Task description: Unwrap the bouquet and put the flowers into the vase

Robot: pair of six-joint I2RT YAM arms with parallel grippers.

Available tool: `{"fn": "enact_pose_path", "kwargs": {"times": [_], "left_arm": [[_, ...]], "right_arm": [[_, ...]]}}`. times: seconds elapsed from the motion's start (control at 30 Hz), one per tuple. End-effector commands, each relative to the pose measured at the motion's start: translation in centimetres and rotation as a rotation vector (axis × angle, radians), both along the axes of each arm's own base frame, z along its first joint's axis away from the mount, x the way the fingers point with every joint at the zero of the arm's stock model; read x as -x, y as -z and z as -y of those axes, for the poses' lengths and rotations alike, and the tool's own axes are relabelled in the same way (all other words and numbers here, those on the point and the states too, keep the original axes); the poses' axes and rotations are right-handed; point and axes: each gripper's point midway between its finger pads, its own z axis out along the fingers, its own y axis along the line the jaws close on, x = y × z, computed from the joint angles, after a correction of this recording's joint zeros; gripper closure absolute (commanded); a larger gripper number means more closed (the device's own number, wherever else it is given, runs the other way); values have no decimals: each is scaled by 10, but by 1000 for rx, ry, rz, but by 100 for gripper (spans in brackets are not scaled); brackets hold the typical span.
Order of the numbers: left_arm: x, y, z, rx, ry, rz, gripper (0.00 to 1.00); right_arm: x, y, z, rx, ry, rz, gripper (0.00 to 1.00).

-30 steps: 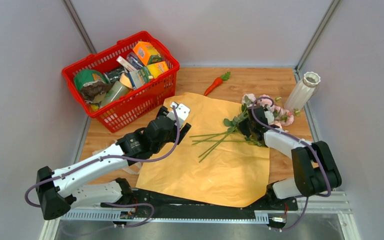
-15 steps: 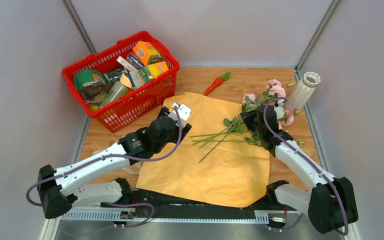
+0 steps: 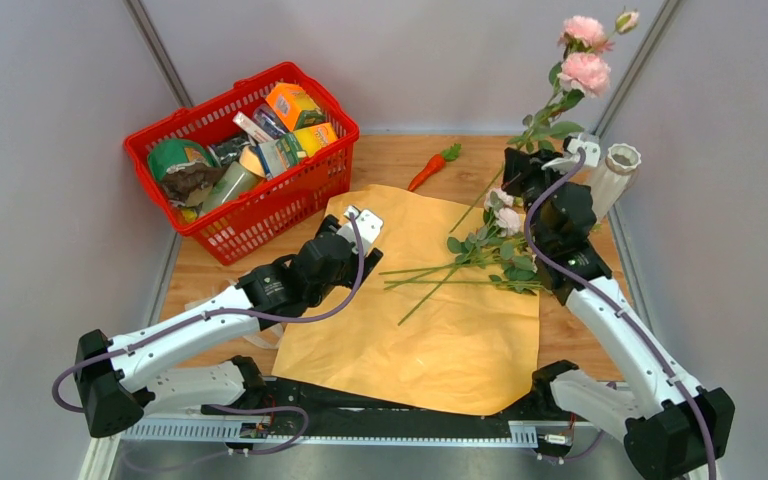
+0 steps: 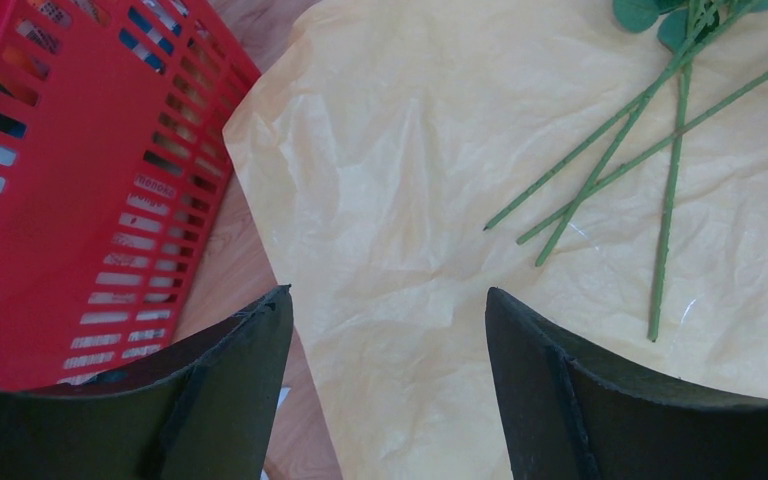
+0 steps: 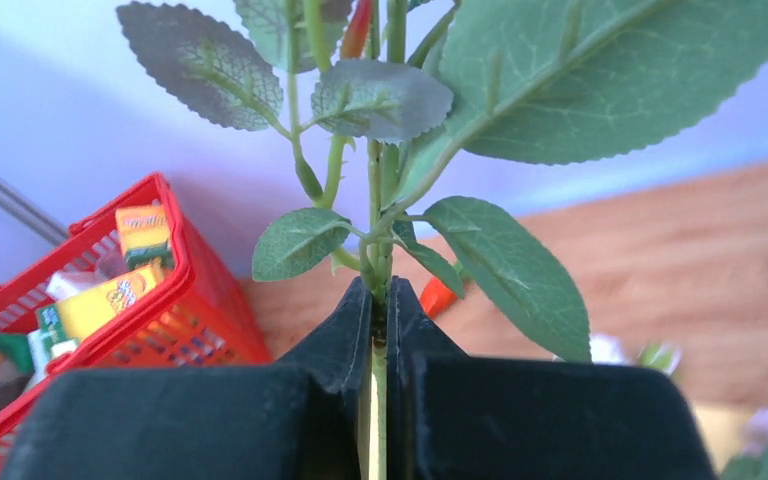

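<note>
The bouquet lies unwrapped: its tan-yellow wrapping paper (image 3: 430,320) is spread flat on the table. On its right part lie several flowers (image 3: 495,250), their green stems (image 4: 610,170) pointing left. My right gripper (image 3: 530,160) is raised beside the vase (image 3: 615,178) and shut on one stem (image 5: 378,290). That stem's pink blooms (image 3: 585,70) stand high above the table. The white ribbed vase stands upright at the right edge. My left gripper (image 3: 360,222) hangs open over the paper's left edge (image 4: 260,200), nothing between its fingers (image 4: 550,380).
A red basket (image 3: 300,185) full of packaged goods stands at the back left, close to my left gripper. A toy carrot (image 3: 432,168) lies on the wood behind the paper. Grey walls close in on both sides.
My right gripper has lifted one flower off the pile and swung it upright and back towards the vase. The left arm has stayed where it was.
</note>
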Motion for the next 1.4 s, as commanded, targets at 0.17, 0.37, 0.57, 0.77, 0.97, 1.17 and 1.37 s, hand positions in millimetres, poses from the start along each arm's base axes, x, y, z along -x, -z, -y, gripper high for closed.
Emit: {"fn": "enact_pose_path", "kwargs": {"times": [0.17,0.37,0.57,0.77,0.97,1.17,1.37], "left_arm": [[5,-21,6,58,46,24,22],[5,-21,5,55,41,18,22],[5,-23,3,58,35,22,22],[6,-28,2,70,36,26,22],[7,-27,2,66,37,22,22],[7,-28,2,72,36,23,22],[7,-27,3,70,38,18,22]], "right_arm": [[-3,-151,82,484,321,427,100],[-3,-200,140,503,483,533,100],[-2,-229,189,544,613,557,100],[-18,-225,215,580,652,528,100],[-37,-201,236,612,685,454,100],[-54,-157,252,604,692,360,100],[-71,-114,263,581,676,260,100]]}}
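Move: The right gripper holds a flower by its stem; the vase stands roughly 8 cm ahead of that hand and 23 cm to its right, its middle about 20 cm lower. Nearly under the hand, some 9 cm to its right and 29 cm down, lie the remaining flower heads; the carrot is about 22 cm ahead, 15 cm left and 30 cm below. From the idle left hand the vase is around 20 cm ahead, 57 cm right and 8 cm lower. Swing the right gripper about 26 cm to the right, drifting some 7 cm forward, to bring the held flower over the vase. Climb some 20 cm as you go, then come down roughly 8 cm; meanwhile turn the wrist clockwise and roll its right side up, and keep the fingers shut on the stem. ##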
